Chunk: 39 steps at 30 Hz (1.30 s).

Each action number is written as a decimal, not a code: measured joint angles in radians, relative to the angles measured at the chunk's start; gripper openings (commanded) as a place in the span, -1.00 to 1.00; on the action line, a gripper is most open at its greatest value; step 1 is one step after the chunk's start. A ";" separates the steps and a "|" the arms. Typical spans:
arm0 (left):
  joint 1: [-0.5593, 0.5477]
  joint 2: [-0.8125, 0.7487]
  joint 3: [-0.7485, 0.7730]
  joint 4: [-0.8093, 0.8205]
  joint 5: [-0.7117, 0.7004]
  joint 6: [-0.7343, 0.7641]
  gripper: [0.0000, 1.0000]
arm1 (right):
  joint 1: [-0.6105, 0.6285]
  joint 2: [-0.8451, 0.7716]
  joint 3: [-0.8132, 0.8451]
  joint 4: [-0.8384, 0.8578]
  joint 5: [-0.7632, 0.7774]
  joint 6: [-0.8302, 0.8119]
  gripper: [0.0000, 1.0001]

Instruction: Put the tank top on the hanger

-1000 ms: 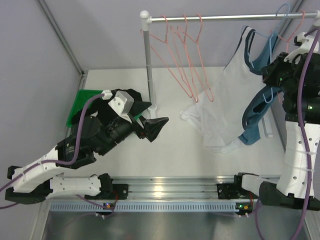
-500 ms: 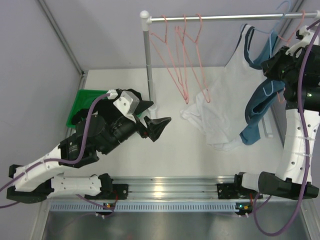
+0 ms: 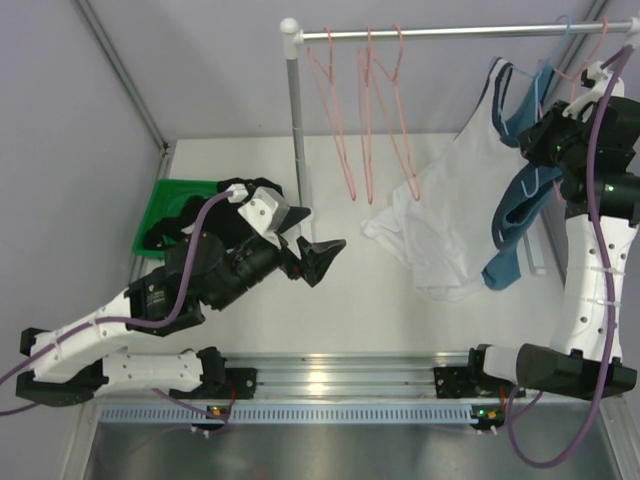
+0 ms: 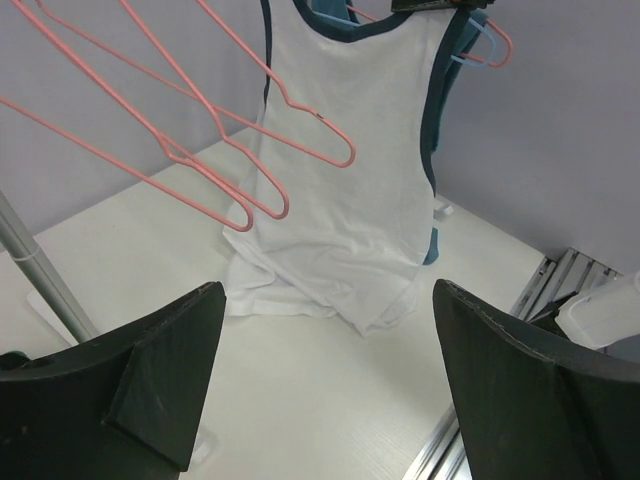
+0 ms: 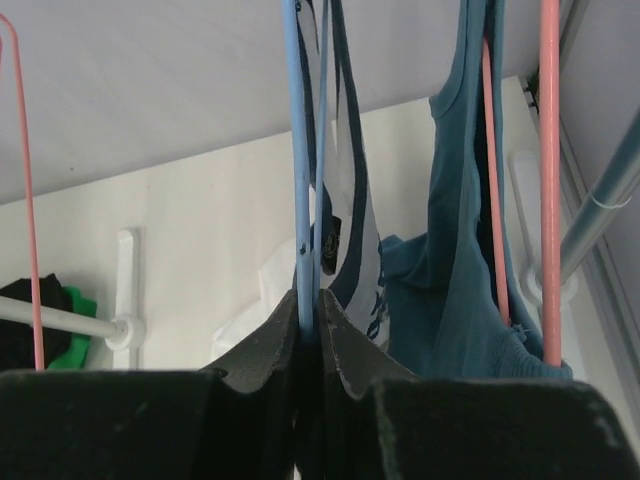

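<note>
The white tank top (image 3: pixel 440 215) with navy trim hangs from the light-blue hanger (image 3: pixel 543 82) near the rail's right end, and its hem is bunched on the table. My right gripper (image 3: pixel 556 138) is shut on the hanger's wire. In the right wrist view the fingers (image 5: pixel 270 340) pinch the blue wire (image 5: pixel 291 150), with the tank top's strap (image 5: pixel 345 200) just behind. My left gripper (image 3: pixel 312 260) is open and empty, high over the table left of the tank top. The left wrist view shows the tank top (image 4: pixel 340 170) ahead of the open gripper (image 4: pixel 330 380).
A teal tank top (image 3: pixel 512 215) hangs on a pink hanger beside the white one. Four pink hangers (image 3: pixel 368 110) hang on the rail (image 3: pixel 430 35). The rail's post (image 3: pixel 297 130) stands behind the left gripper. A green bin (image 3: pixel 165 200) holds black garments.
The right gripper has moved down a little from the rail with the blue hanger. The pink hangers have swung to hang straighter. The left gripper has shifted slightly nearer.
</note>
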 measured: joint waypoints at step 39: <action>0.000 -0.031 -0.056 -0.002 -0.034 -0.060 0.80 | 0.040 -0.210 0.058 -0.137 -0.077 0.028 0.11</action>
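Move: Ahead of the right hand, which still grips the near corner of the blue hanger, the rail spot under the hanger's hook lies about 15 cm out, 3 cm to the right and 15 cm up. The white tank top hangs from the hanger, its middle some 3 cm ahead, 14 cm left and 18 cm down. The teal top is about 8 cm ahead, 5 cm right and 10 cm down. For the left hand that rail spot is about 35 cm ahead, 45 cm right and 12 cm up. Opening its fingers to a little over half, the right hand lets go of the blue hanger's near corner and backs off about 9 cm towards its base. It climbs some 5 cm as it goes, mostly in the later part, and finally swings about 4 cm left while the fingers tip slightly upward, leaving hanger and rail. ##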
